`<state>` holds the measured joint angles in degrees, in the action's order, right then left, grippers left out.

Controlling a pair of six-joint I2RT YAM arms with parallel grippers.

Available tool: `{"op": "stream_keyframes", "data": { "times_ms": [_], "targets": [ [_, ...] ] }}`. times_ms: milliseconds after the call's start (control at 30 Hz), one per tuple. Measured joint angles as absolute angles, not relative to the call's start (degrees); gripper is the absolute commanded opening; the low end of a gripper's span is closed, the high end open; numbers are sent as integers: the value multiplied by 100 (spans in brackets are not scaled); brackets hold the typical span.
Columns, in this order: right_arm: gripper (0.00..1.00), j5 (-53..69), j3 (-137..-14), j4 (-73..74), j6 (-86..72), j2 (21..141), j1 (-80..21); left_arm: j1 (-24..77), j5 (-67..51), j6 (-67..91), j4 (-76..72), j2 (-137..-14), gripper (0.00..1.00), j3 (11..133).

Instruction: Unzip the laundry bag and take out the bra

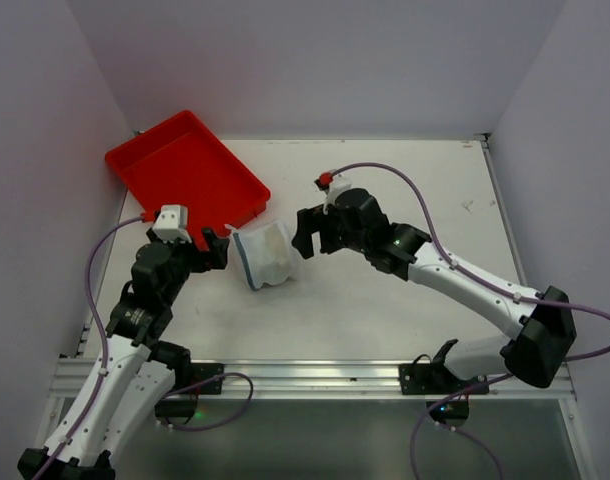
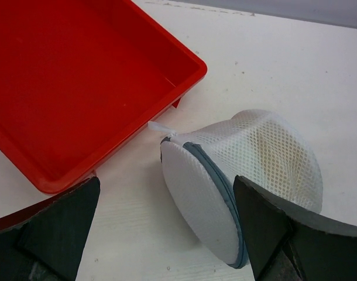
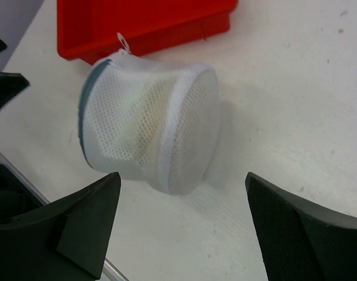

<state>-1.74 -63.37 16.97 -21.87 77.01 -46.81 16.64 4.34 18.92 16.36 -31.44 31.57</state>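
Observation:
The laundry bag, a small white mesh pouch, lies on its side on the table between my two grippers. A blue-grey zip line rings its flat end, which faces the left gripper, and the zip looks closed. In the left wrist view the left gripper is open, with the bag's zipped rim just ahead of its right finger. The right gripper stands open by the bag's other end and holds nothing; the bag sits just beyond its fingertips. A cream tint shows through the mesh; the bra is hidden.
A red plastic tray sits tilted at the back left, its near corner close to the bag. A small white tag sticks out of the bag toward the tray. Grey walls close in the table on three sides.

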Motion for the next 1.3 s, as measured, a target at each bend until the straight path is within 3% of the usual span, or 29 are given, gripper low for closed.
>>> {"op": "stream_keyframes", "data": {
  "times_ms": [133, 367, 600, 633, 667, 733, 767, 867, 1067, 1300],
  "targets": [
    [89, -882, -7113, 1903, -2115, 8007, -5266, 1664, 672, 1931, 1712, -3111, 100, 3157],
    [84, -1708, -8403, 1999, -1938, 9539, -6340, 1660, 1256, 2156, 1953, -3085, 100, 3157],
    [76, -1876, -9043, 2082, -1815, 10619, -6554, 1651, 1959, 2451, 2268, -3037, 100, 3159],
    [73, -1905, -9122, 2084, -1798, 10735, -6549, 1649, 2029, 2475, 2298, -3030, 100, 3159],
    [59, -1922, -9198, 2071, -1787, 10851, -6549, 1649, 2091, 2497, 2333, -3015, 100, 3159],
    [42, -1981, -9299, 2025, -1739, 11048, -6539, 1645, 2163, 2512, 2370, -2980, 100, 3159],
    [25, -1994, -9310, 1994, -1717, 11131, -6528, 1638, 2185, 2517, 2373, -2969, 100, 3159],
    [0, -1997, -9310, 1990, -1699, 11251, -6510, 1616, 2198, 2521, 2373, -2963, 100, 3159],
    [0, -1428, -9185, 1903, -1806, 10984, -6331, 1614, 1957, 2491, 2364, -2950, 100, 3159],
    [0, 609, -7537, 908, -2519, 9098, -5439, 1614, 1304, 2445, 2410, -2670, 100, 3330]
  ]
}}
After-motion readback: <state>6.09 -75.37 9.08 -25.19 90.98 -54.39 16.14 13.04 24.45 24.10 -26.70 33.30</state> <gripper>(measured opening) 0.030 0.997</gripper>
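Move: About 10 cm to the right hand's left, a couple of centimetres ahead and some 12 cm below it, lies the laundry bag, its grey zipper band on the far side, roughly 16 cm left of that hand, level with it fore and aft, and about 7 cm down. The red tray sits some 20 cm farther out and 22 cm left of the bag's middle. From the left hand the bag is about 12 cm right, 4 cm ahead and 12 cm below. Reaching left over the bag in a low arc, the right hand rises about 4 cm, then comes down some 10 cm at the zipper end, rolling left side down, and closes its open fingers on the grey band. Keeping that pinch, it draws up about 8 cm and 5 cm back to the right, rolling the other way. The open left hand swings roughly 5 cm left out of the way, then returns halfway, rising slightly. ##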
